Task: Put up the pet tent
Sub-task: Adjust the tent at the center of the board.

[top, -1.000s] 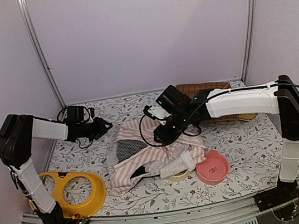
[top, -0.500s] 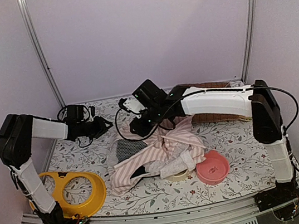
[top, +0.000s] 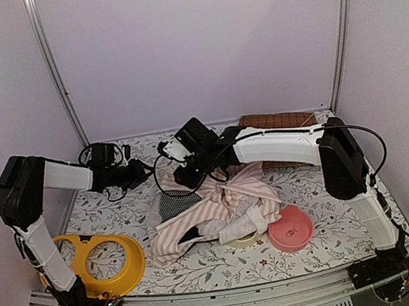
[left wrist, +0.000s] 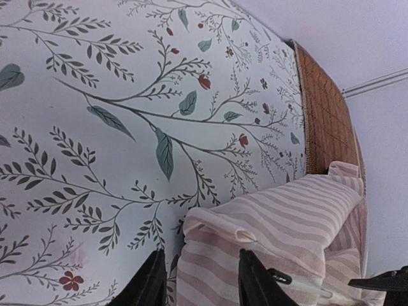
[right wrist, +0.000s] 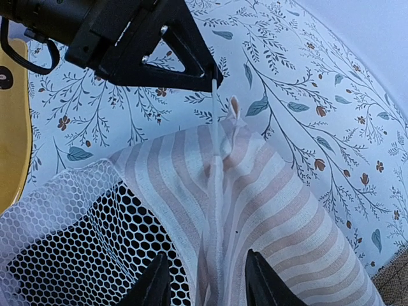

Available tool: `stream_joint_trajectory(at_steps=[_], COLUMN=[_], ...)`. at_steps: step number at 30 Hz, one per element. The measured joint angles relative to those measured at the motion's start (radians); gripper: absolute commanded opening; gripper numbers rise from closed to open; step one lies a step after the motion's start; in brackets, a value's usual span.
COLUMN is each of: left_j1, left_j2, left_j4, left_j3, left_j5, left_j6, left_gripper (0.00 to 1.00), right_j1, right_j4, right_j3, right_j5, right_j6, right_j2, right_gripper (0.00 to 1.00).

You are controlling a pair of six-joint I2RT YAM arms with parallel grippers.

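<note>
The pet tent (top: 213, 209) lies collapsed mid-table, pink-and-white striped with a white mesh panel (top: 173, 202). My left gripper (top: 144, 173) sits low at its back-left corner. In the left wrist view that gripper (left wrist: 203, 284) stands open, with the folded edge of the tent (left wrist: 287, 236) between its black fingers. My right gripper (top: 185, 179) reaches across to the same corner. It (right wrist: 207, 284) is open astride a raised striped ridge of the tent (right wrist: 274, 210), mesh (right wrist: 76, 236) to its left. A thin clear pole (right wrist: 215, 121) runs from that ridge up to the left gripper (right wrist: 215, 76).
A yellow bowl stand (top: 105, 260) sits front left, also visible at the edge of the right wrist view (right wrist: 13, 127). A pink bowl (top: 291, 228) and a cream ring (top: 242, 240) lie by the tent's front right. A brown quilted mat (top: 277, 120) lies along the back wall.
My right arm has swung left and back, from over the tent's middle to its back-left corner, and its jaws have narrowed. The striped fabric did not shift with it. The left arm stayed put.
</note>
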Motion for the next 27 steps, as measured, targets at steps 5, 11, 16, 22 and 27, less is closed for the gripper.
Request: stream_joint_trajectory(at_steps=[5,11,16,22,27], left_j1=[0.0,0.0,0.0,0.0,0.002], left_j2=[0.0,0.0,0.011,0.057,0.087], left_j4=[-0.001,-0.004,-0.008,-0.006,0.0], left_j3=[0.009,0.012,0.014,0.029,0.031], left_j5=[0.001,0.001,0.0,0.002,0.008], left_j6=[0.001,0.008,0.008,0.003,-0.018], left_gripper=[0.38,0.38,0.38,0.37,0.37], right_j1=[-0.002,-0.009,-0.013,-0.013,-0.013], right_j4=[0.006,0.006,0.002,-0.01,-0.019], right_j3=[0.001,0.001,0.001,0.001,0.001], right_j5=[-0.002,-0.007,-0.007,-0.007,-0.002], right_j6=[-0.002,0.002,0.008,0.016,0.032], right_j2=[0.0,0.0,0.0,0.0,0.0], right_gripper=[0.24,0.04,0.0,0.0,0.0])
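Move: Right between the right hand's half-open fingers lies the striped tent's pole sleeve, its bare pole end sticking out about 8 cm ahead and 7 cm to the left, slightly lower. The black mesh window lies some 6 cm back, 2 cm to the left and 6 cm below. From the left hand the same gripping place on the sleeve is about 8 cm back, 8 cm to the right and 4 cm higher. Closing almost fully on the striped sleeve with the pole inside it, the right hand pinches it between its fingertips while staying in place, with under 1 cm of drift to its right. The left hand, fingers staying partly open beside the bare pole end, first barely lifts, then sinks about 3 cm towards the table, tipping down by some 5 degrees. ##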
